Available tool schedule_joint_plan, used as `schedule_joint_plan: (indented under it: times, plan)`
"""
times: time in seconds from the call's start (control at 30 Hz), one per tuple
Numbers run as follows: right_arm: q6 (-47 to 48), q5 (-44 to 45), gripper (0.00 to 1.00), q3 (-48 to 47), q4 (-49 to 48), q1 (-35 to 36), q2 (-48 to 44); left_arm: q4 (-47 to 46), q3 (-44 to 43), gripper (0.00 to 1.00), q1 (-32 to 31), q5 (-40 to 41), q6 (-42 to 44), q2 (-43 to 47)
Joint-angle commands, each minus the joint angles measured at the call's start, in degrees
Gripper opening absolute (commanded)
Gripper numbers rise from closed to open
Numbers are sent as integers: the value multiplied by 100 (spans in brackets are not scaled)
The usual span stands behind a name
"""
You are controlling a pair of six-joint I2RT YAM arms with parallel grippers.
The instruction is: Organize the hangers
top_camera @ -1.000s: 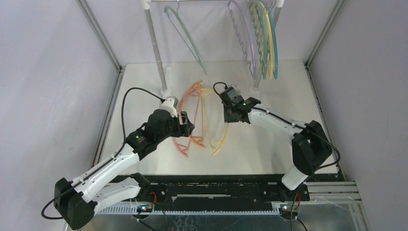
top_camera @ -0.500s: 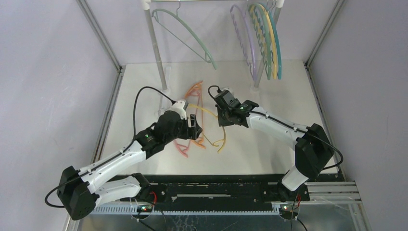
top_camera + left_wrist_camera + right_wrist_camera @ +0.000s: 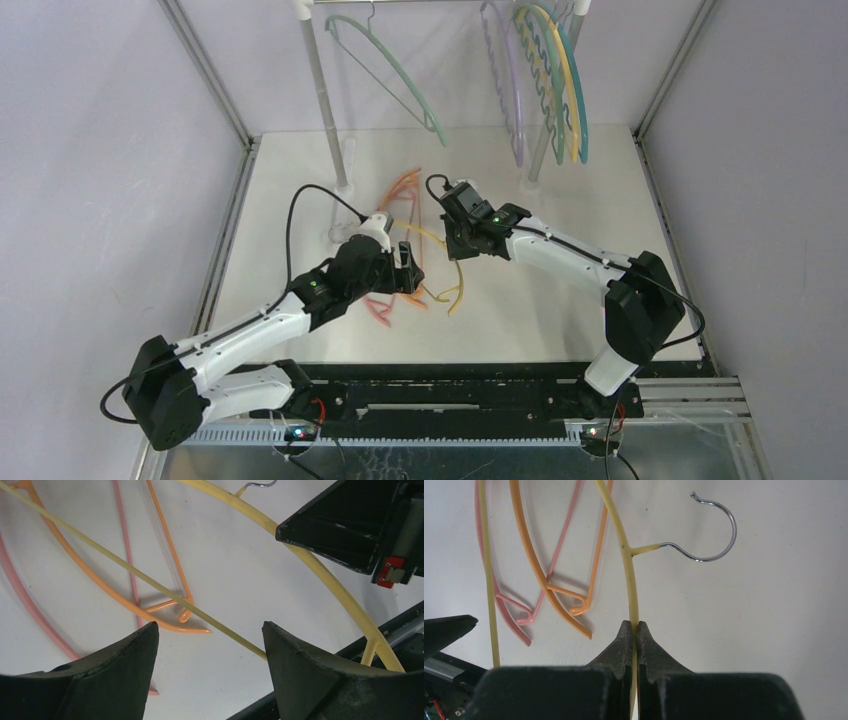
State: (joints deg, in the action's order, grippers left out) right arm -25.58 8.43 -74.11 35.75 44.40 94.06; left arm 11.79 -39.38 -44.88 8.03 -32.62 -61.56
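My right gripper is shut on the curved arm of a yellow hanger, just below its metal hook. In the top view the right gripper holds that yellow hanger over the middle of the table. My left gripper is open just to its left. The yellow hanger's thin straight bar runs between the open left fingers, close to the right one, untouched. An orange hanger and a pink hanger lie flat on the table beneath.
A white-and-metal rail frame stands at the back. It carries a green hanger on the left and lilac, yellow and teal hangers bunched on the right. Grey walls close in both sides of the table.
The left gripper moved right, up to the yellow hanger's bar. The right gripper shifted left with the yellow hanger, turning it. The green hanger on the rail swung.
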Motion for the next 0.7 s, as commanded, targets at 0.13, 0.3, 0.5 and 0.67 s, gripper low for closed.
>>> schedule_joint_plan:
  times: [0.13,0.3,0.5,0.67]
  plan:
    - [232,-306,0,-390,-227,-2,-121,-332,-351,83,-42,144,-285,-448]
    - [256,-492,0,-395,-176,7,-252,-579,-625,83,-42,111,-363,-913]
    - [267,-575,0,-377,-83,7,-374,-613,-880,42,-38,-17,-260,-1297]
    - [247,-595,0,-343,-12,3,-387,-300,-1016,1,-38,210,-197,-1296]
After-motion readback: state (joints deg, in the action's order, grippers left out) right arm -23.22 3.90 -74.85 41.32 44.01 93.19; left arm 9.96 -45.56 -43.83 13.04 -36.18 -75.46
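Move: The straight bar of the yellow hanger lies about 3 cm ahead of the left hand, 1 cm to its right and 3 cm below. On the table some 9 cm under that hand are the orange hanger, about 6 cm ahead and 3 cm left, and the pink hanger, 4 cm ahead and 6 cm left. The right hand already pinches the hanger's curved arm; the bar lies about 8 cm left of it, roughly level. Left hand reaches about 4 cm forward and 3 cm down, closing on the yellow hanger's bar; right keeps its pinch. ##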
